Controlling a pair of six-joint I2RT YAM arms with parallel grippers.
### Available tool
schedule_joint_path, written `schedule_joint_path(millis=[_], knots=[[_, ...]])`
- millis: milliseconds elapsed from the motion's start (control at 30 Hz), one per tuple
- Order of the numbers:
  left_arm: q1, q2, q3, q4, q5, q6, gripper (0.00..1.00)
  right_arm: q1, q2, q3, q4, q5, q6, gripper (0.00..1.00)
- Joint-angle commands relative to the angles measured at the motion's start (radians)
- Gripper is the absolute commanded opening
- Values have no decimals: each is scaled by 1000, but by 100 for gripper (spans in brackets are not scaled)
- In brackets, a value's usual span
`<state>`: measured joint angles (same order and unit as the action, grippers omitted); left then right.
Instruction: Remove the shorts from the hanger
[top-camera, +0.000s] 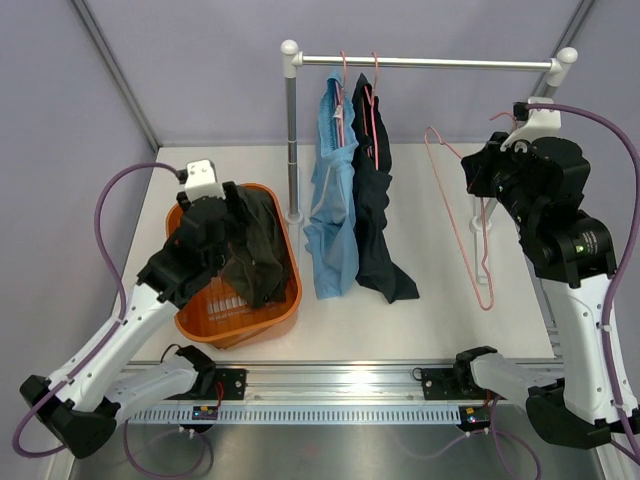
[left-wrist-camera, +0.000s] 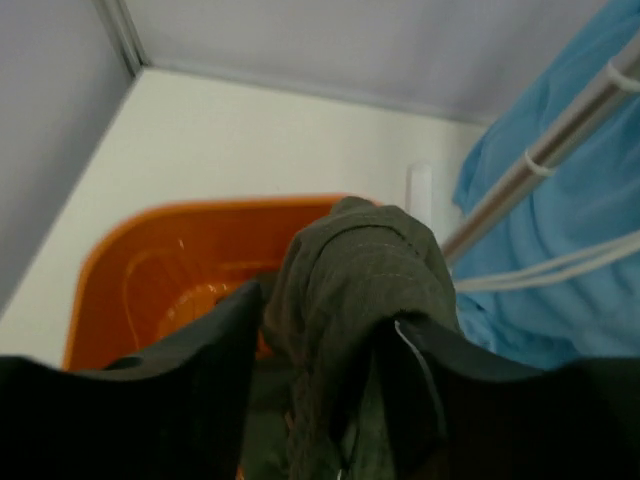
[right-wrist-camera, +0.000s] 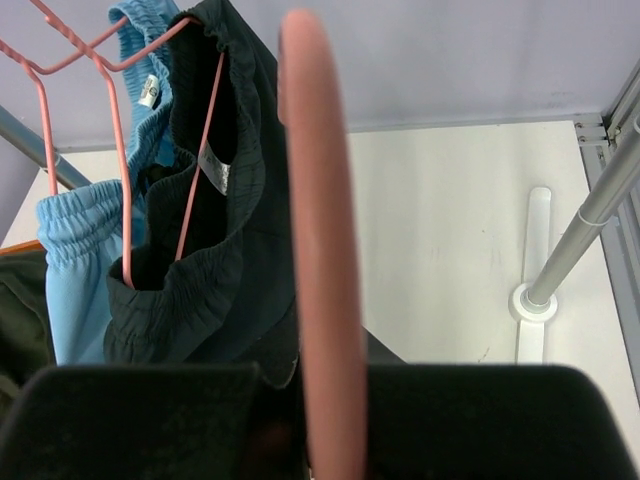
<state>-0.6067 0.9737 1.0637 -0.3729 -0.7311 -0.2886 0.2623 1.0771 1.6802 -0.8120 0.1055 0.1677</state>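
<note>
Dark olive shorts (top-camera: 258, 245) drape from my left gripper (top-camera: 222, 218) down into the orange basket (top-camera: 190, 325). In the left wrist view my gripper (left-wrist-camera: 325, 310) is open. The olive shorts (left-wrist-camera: 360, 270) lie loose between its fingers and over the right finger (left-wrist-camera: 420, 370). Light blue shorts (top-camera: 332, 200) and dark navy shorts (top-camera: 372, 220) hang on pink hangers from the rail (top-camera: 430, 62). My right gripper (top-camera: 480, 180) is shut on an empty pink hanger (top-camera: 491, 300), held right of the navy pair. The right wrist view shows that hanger (right-wrist-camera: 315, 200) running up from the gripper (right-wrist-camera: 320, 372).
The rail's left post (top-camera: 291, 130) stands just right of the basket, between it and the blue shorts. The right post (right-wrist-camera: 600, 210) and its white foot (right-wrist-camera: 530, 300) stand near my right arm. Grey walls close in the back and left.
</note>
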Motion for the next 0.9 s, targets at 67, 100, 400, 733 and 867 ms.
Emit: schedule_joint_path(millis=[67, 100, 400, 733, 867], knots=[[5, -82, -48, -99, 233, -247, 81, 6, 15, -13, 53, -47, -71, 0], [7, -82, -33, -109, 274, -232, 84, 8, 15, -19, 74, -49, -85, 0], [7, -156, 22, -195, 388, -101, 99, -11, 84, -19, 192, -107, -256, 0], [8, -150, 51, -199, 440, -14, 99, -98, 292, 251, 154, -168, -257, 0], [8, -147, 70, -209, 437, 8, 99, -100, 360, 328, 140, -144, -258, 0]])
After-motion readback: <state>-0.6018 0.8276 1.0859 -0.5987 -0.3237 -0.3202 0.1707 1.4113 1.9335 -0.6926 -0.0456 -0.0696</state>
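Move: The rail is about 16 cm ahead of the right hand, which still grips the bare pink hanger, and some 8 cm higher. The black shorts hang about 17 cm to that hand's left and 15 cm ahead, 14 cm lower. The orange basket's middle lies some 25 cm below the left hand, 3 cm back and 3 cm left. The left rail post stands 13 cm ahead and 9 cm right of that hand. The left fingers, already half open around the green shorts, spread fully and come free of them, the hand easing back about 5 cm and right 4 cm with a short dip and rise, turning some 20 degrees clockwise. Keeping its grip on the pink hanger, the right hand pushes forward about 10 cm towards the rail, sinking slightly before rising at the end. ##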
